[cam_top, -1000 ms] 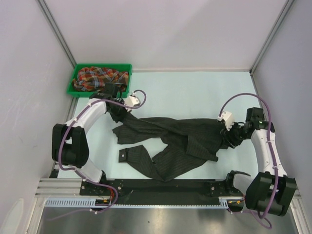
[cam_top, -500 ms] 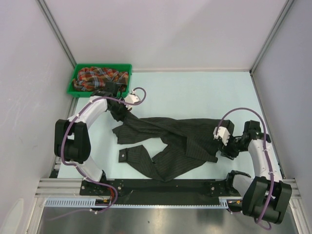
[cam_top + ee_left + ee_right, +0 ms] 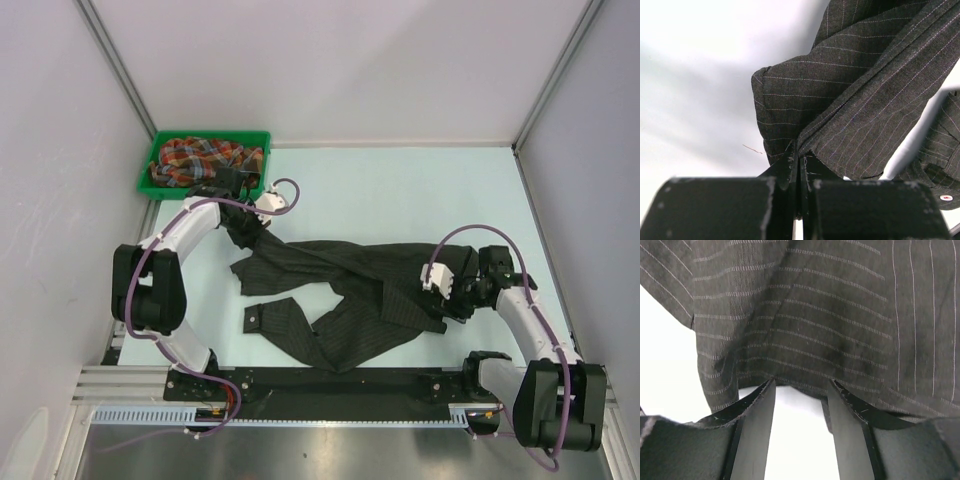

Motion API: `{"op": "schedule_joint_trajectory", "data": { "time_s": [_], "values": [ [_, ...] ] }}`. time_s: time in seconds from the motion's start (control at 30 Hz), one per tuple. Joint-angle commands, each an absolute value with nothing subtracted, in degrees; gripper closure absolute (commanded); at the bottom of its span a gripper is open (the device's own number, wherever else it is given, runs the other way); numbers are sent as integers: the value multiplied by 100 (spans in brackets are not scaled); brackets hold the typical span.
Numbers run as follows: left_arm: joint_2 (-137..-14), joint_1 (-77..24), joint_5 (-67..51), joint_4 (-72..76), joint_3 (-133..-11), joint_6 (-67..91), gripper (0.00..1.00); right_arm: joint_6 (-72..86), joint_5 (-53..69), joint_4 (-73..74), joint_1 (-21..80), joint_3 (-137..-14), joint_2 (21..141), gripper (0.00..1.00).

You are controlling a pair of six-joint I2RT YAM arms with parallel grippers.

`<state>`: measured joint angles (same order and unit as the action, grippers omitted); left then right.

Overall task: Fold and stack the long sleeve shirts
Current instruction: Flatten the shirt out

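Note:
The black pinstriped shirt lies crumpled and spread across the table's middle. My left gripper is shut on its far left corner; the left wrist view shows the jaws pressed together on a fold of the cloth. My right gripper is at the shirt's right edge. In the right wrist view it is open, with the shirt's hem lying across its fingertips and bare table between the fingers. The plaid shirt lies bunched in the bin.
The green plastic bin stands at the far left corner, just behind my left gripper. Grey walls enclose the table on three sides. One sleeve with a cuff trails toward the near edge.
My right arm has swung nearer and to the left along the shirt's right edge. My left gripper has stayed shut on the shirt's corner, barely moving.

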<state>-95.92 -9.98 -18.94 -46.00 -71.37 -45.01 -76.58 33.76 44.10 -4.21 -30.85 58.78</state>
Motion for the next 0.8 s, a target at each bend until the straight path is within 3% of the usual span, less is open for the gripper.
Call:
{"op": "schedule_joint_trajectory", "data": {
  "time_s": [0.0, 0.07, 0.3, 0.57, 0.77],
  "values": [
    [-9589, -949, -2127, -4605, -7365, -4438, 100, -7401, 3331, 3911, -159, -3050, 5976, 49],
    [-9589, -949, -2118, -4605, -7356, -4439, 100, -7383, 3279, 3867, -62, -3067, 6064, 53],
    [-9589, -949, -2153, -4597, -7348, -4403, 100, -7128, 3217, 3937, -18, -3339, 6223, 100],
    [-9387, -923, -2250, -4623, -7540, -4246, 100, -6093, 3805, 4368, -324, -4295, 5793, 100],
    [-8860, -905, -2250, -4623, -8050, -3885, 100, -4880, 4613, 4131, -1589, -5307, 5836, 100]
  ]
}}
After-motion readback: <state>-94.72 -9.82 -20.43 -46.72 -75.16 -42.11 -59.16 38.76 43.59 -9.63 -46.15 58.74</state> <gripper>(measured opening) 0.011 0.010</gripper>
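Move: The shirt's near right edge lies right at my half-open right fingers, about 1 cm ahead, 1 cm left and 1 cm below. From that hand, the loose striped flap is some 6 cm left and 1 cm ahead; the bend of the loose near sleeve is roughly 16 cm left and 8 cm back. From my left hand, which already holds the shirt's left end, the near right edge is about 29 cm right, 13 cm back and 6 cm lower. I ease my right hand about 1 cm forward, left and down to the shirt's near right edge and shut the fingers on it, then carry the pinched cloth up about 10 cm and 5 cm forward, drifting slightly right as the wrist swings some 15 degrees clockwise. My left hand keeps its pinch and at the very end starts up too, about 3 cm. ##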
